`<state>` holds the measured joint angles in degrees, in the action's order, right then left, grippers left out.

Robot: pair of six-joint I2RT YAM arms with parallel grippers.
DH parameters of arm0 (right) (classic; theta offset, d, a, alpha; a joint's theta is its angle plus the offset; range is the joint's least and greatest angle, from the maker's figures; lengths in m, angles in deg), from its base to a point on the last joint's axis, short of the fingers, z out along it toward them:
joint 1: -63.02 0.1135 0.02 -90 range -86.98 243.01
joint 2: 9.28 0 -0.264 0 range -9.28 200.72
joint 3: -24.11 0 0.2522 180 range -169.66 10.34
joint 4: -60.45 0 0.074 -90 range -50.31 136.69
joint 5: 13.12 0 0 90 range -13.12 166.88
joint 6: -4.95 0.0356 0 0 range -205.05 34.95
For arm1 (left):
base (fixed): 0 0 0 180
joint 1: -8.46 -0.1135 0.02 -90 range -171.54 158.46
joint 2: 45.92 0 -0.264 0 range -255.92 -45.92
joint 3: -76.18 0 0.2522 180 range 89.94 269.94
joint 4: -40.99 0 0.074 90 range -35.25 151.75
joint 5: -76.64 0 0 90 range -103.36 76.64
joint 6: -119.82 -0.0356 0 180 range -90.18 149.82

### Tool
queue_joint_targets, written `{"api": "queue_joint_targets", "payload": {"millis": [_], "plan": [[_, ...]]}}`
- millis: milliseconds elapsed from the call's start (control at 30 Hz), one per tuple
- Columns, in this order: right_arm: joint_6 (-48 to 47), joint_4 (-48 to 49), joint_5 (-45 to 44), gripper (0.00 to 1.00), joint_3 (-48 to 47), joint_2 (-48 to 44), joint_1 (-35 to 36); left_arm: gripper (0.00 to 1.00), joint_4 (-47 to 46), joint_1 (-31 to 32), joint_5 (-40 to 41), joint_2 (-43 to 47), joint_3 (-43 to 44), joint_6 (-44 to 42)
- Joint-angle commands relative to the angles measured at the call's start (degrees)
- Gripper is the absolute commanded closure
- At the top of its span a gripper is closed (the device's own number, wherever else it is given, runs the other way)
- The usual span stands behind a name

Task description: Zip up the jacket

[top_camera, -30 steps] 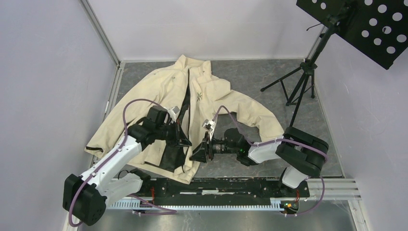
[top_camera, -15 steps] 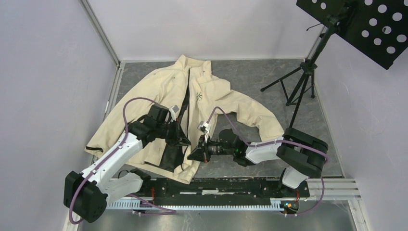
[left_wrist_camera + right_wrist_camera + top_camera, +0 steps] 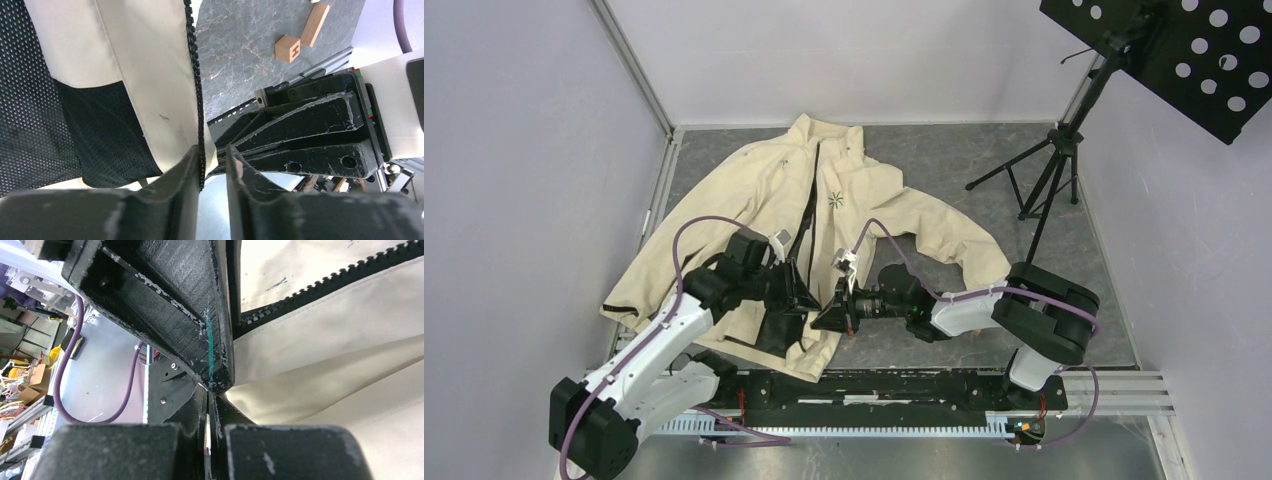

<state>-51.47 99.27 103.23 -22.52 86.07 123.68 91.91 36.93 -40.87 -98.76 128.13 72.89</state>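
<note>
The cream jacket [image 3: 754, 190] lies spread on the grey table, front open, with its dark zipper [image 3: 809, 210] running down the middle and a starburst logo [image 3: 835, 199] on the chest. Both grippers meet at the lower front hem. My left gripper [image 3: 802, 297] [image 3: 212, 150] is slightly open; the toothed zipper edge [image 3: 195, 75] rests against its left finger, beside black mesh lining [image 3: 30, 100]. My right gripper [image 3: 827, 318] [image 3: 208, 400] is shut, with a thin pale sliver of the jacket's edge pinched between its pads. Zipper teeth [image 3: 320, 282] cross the cream fabric [image 3: 325, 340] above it.
A black tripod stand [image 3: 1049, 170] with a perforated panel [image 3: 1184, 50] stands at the right rear. Two wooden blocks [image 3: 288, 48] [image 3: 315, 24] lie on the table by the front rail [image 3: 874, 385]. Walls close in the left and back.
The right gripper slid left to the jacket's hem and closed there. The left gripper let its jaws part and drew back slightly toward the near left.
</note>
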Motion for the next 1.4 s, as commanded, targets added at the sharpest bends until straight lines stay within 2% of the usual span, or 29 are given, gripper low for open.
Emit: {"api": "queue_joint_targets", "payload": {"millis": [0, 33, 100, 200, 300, 533, 700, 767, 867, 1133, 1367], "plan": [[0.0, 4.2, -0.6, 1.00, -0.9, -0.3, -0.9, 0.73, -0.3, 1.2, -1.9, 2.1, -0.9, 3.2], [0.0, 4.2, -0.8, 1.00, -0.9, -0.4, -1.0, 0.78, -0.4, 1.4, -1.9, 2.2, -0.7, 3.3], [0.2, 4.1, -1.2, 0.92, -1.0, -0.4, -1.0, 0.89, -0.4, 1.6, -1.7, 2.0, -0.2, 3.3], [0.4, 4.1, -1.2, 0.79, -1.2, -0.4, -1.0, 0.97, -0.4, 1.7, -1.6, 1.6, 0.5, 3.2], [0.5, 4.8, -0.6, 0.70, -1.0, -0.7, -1.0, 0.98, -0.6, 1.8, -1.1, 1.4, 0.8, 2.9], [2.0, 7.7, 0.2, 0.58, 0.3, -1.0, -0.8, 0.98, -1.2, 1.8, 0.1, 0.1, 1.2, 2.8], [0.3, -8.6, -10.9, 0.52, -0.9, -5.3, 0.1, 0.98, -0.3, 1.9, 2.8, -0.9, 2.3, 3.8], [1.1, -12.2, -15.7, 0.46, -0.6, -6.8, 1.0, 0.98, -0.1, 1.9, 3.6, -1.5, 2.3, 4.0], [2.0, -15.1, -20.1, 0.43, -0.1, -8.4, 1.5, 0.98, -0.1, 1.9, 4.3, -2.3, 2.6, 3.8], [5.2, -15.0, -22.4, 0.41, -1.0, -10.2, 4.8, 0.98, 1.2, 2.1, 6.2, -3.1, 3.7, 4.7], [6.9, -21.9, -32.3, 0.40, -4.9, -11.5, 8.5, 0.98, 3.3, 2.5, 8.8, -5.0, 5.4, 4.9]]}}
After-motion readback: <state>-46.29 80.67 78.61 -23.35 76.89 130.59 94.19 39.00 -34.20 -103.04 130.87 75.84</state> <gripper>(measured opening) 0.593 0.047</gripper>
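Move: The jacket's loose zip edge runs between my left hand's half-open fingers, about 1 cm below the hand point. My right hand is already shut at that edge's lower corner, about 1 cm farther left and 1 cm down. From my left hand the black mesh patch lies some 8 cm left, 3 cm back and 7 cm down; the bottom hem is about 9 cm straight back and 7 cm down. I first shut my left fingers on the zip edge and keep the pinch, then ease that hand down about 1 cm. Once it has closed, I open my right fingers to a bit over half and let the corner go, swing that hand forward and to the right about 3 cm, then draw it back roughly 1 cm, turning it near 20 degrees clockwise so the open fingers straddle the hanging corner. ##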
